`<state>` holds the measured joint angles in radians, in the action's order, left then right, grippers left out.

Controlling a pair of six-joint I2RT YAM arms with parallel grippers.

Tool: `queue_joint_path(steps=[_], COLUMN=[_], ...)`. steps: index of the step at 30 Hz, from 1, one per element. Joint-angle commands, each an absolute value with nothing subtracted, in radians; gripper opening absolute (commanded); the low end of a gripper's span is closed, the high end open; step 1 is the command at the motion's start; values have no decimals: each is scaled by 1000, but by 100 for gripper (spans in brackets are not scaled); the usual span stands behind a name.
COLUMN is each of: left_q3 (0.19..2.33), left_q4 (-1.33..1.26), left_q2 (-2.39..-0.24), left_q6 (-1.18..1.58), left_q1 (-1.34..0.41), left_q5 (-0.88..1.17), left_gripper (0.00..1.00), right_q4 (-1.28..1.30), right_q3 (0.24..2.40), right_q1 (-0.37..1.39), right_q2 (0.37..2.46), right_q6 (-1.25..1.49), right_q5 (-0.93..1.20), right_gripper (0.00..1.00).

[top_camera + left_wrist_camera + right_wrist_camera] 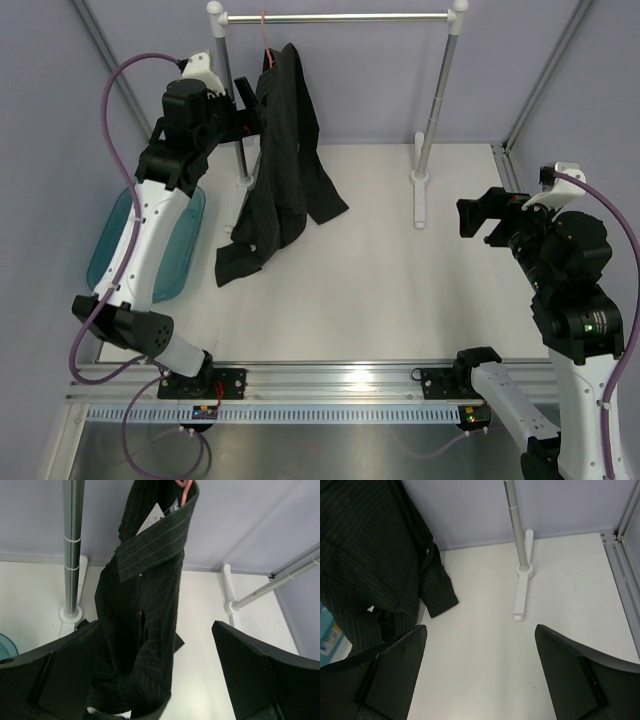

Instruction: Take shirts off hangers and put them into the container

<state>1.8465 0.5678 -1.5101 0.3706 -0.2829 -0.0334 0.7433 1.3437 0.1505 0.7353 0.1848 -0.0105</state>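
A black pinstriped shirt (285, 150) hangs from a thin pink hanger (266, 35) on the rail, its lower end trailing onto the white table. In the left wrist view the collar and body of the shirt (145, 605) fill the middle, with the pink hanger (182, 490) at the top. My left gripper (255, 112) is raised just left of the shirt, open; the fabric hangs just beyond its fingertips (157, 665), not yet between them. The teal container (120, 240) sits at the left under that arm. My right gripper (480, 215) hovers open at the right, nothing between its fingers (480, 665).
The metal rail (335, 17) spans the back on two posts, each with a white foot (420, 200) on the table. The right post (517, 530) stands ahead of my right gripper. An aluminium track (330, 375) runs along the near edge.
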Motion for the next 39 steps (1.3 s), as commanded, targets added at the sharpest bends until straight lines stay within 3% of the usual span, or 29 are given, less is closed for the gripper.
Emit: queue_joint_path(steps=[1,8,10,21,26,27,28,39], left_q3=[1905,1913,1910,1911,1919,1917,1917,1925], left_q4=[492,446,423,410,396,382,376,327], left_q2=[-1561,-1643,-1654,-1718,-1709,-1694,-1686,-1560], left_q6=[356,285,269,209,189,184,181,115], left_q1=[-290,-325,-337,-353,-354,-354,-354,-364], left_q5=[-106,-113,-110,-144,-152,-152,-153,-135], left_gripper=[95,81,72,44,13,3,0,0], right_q4=[799,825,824,830,833,833,833,847], right_q3=[1339,1333,1331,1328,1327,1325,1322,1335], right_q1=[160,160,160,160,158,158,160,160], right_q2=[756,784,790,804,801,801,799,782], right_q6=[152,146,144,146,146,146,144,126], right_q5=[60,77,83,89,100,103,104,117], right_gripper=[99,100,100,99,99,99,99,99])
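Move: The near edge of the hanging shirt's upper part lies about 6 cm ahead of the left hand, 3 cm to its right and 6 cm lower. The hanger is some 8 cm ahead, 3 cm right and 8 cm above; the stand's left post is roughly 10 cm ahead and 6 cm left. From the right hand, that shirt edge is about 26 cm ahead, 41 cm left and 5 cm lower. Left hand reaches about 6 cm forward and down, pinches the shirt, then lifts 3 cm; right sinks slightly. ##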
